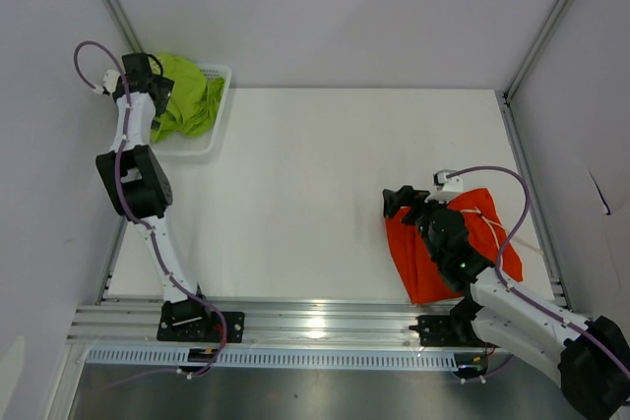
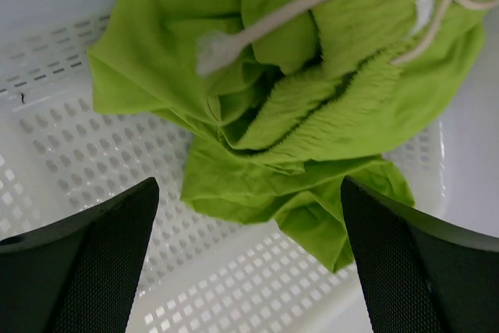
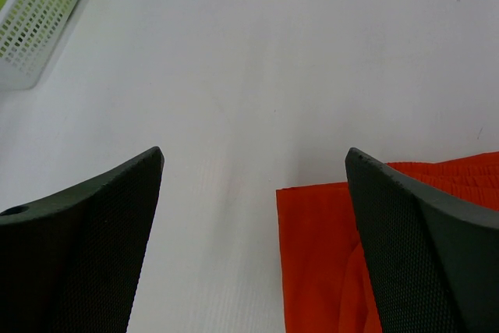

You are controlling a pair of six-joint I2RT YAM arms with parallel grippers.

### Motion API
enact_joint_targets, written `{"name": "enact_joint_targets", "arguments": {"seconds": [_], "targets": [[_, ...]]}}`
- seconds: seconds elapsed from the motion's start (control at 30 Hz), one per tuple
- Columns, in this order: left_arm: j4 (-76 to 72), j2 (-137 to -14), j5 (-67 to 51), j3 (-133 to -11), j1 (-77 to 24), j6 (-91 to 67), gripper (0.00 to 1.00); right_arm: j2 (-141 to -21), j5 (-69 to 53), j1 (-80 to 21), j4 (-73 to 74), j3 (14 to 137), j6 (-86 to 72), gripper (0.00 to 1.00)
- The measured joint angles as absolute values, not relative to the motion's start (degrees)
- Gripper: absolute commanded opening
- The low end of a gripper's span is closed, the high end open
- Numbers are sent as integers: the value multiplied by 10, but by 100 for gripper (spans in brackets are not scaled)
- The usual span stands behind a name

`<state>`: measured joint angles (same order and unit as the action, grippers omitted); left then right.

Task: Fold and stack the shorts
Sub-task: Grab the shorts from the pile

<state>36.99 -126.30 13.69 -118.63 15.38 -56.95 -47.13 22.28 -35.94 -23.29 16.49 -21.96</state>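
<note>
Lime green shorts (image 1: 189, 95) lie crumpled in the white mesh basket (image 1: 219, 76) at the back left; the left wrist view shows the green shorts (image 2: 312, 107) with their white drawstring (image 2: 312, 1). My left gripper (image 1: 148, 81) hangs over them, open (image 2: 249, 255), holding nothing. Orange shorts (image 1: 492, 243) lie folded on the table at the front right, partly hidden by my right arm. My right gripper (image 1: 399, 199) hovers open (image 3: 253, 232) over the left edge of the orange shorts (image 3: 320, 263), empty.
The basket (image 3: 39, 13) stands at the table's back left corner against the left wall. Aluminium frame posts (image 1: 546, 22) and white walls enclose the table (image 1: 325, 194). A metal rail (image 1: 315, 322) runs along the near edge.
</note>
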Motion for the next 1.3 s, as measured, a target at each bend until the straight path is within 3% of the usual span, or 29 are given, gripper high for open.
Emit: {"name": "enact_joint_targets", "arguments": {"seconds": [0.3,0.47,0.6,0.63,0.67,0.7,0.73,1.13,1.3], "targets": [[328,-1380,130,-1245,167,-566,98,-482,233,-359,-235,165,-219,100],[262,-1432,97,-1260,168,-566,88,-490,237,-359,-240,165,-217,99],[213,-1469,58,-1290,172,-566,49,-500,239,-359,-240,165,-211,100],[200,-1476,51,-1295,173,-567,30,-502,240,-359,-241,165,-209,99],[189,-1481,45,-1297,173,-572,22,-504,241,-359,-241,165,-208,99],[179,-1484,39,-1297,174,-571,5,-505,242,-359,-241,165,-207,100],[170,-1486,32,-1297,174,-573,0,-506,242,-359,-242,165,-207,99],[80,-1461,-25,-1245,174,-576,0,-542,239,-359,-244,178,-203,100],[72,-1395,-50,-1195,174,-595,0,-542,235,-359,-245,182,-197,100]]}}
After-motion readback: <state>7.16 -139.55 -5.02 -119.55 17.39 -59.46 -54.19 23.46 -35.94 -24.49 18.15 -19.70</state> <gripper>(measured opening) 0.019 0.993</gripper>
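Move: The green shorts, heaped in the white basket, have their middle about 9 cm ahead of the left hand, nearly in line (1 cm left) and some 11 cm below it. Their pale drawcord lies roughly 11 cm ahead and 5 cm left, some 9 cm down. The basket's middle is about 6 cm ahead, neither left nor right, 12 cm below. From the right hand the green shorts lie some 36 cm ahead and 57 cm left, 11 cm lower. Down and forward into the basket goes the open left hand, about 10 cm each way, its fingers closing fully as it bottoms out to pinch the green fabric and cord. It then lifts some 6 cm with a slight drift right, keeping its hold, while the wrist steadily tips up around 20 degrees from the start and swings a little clockwise. ##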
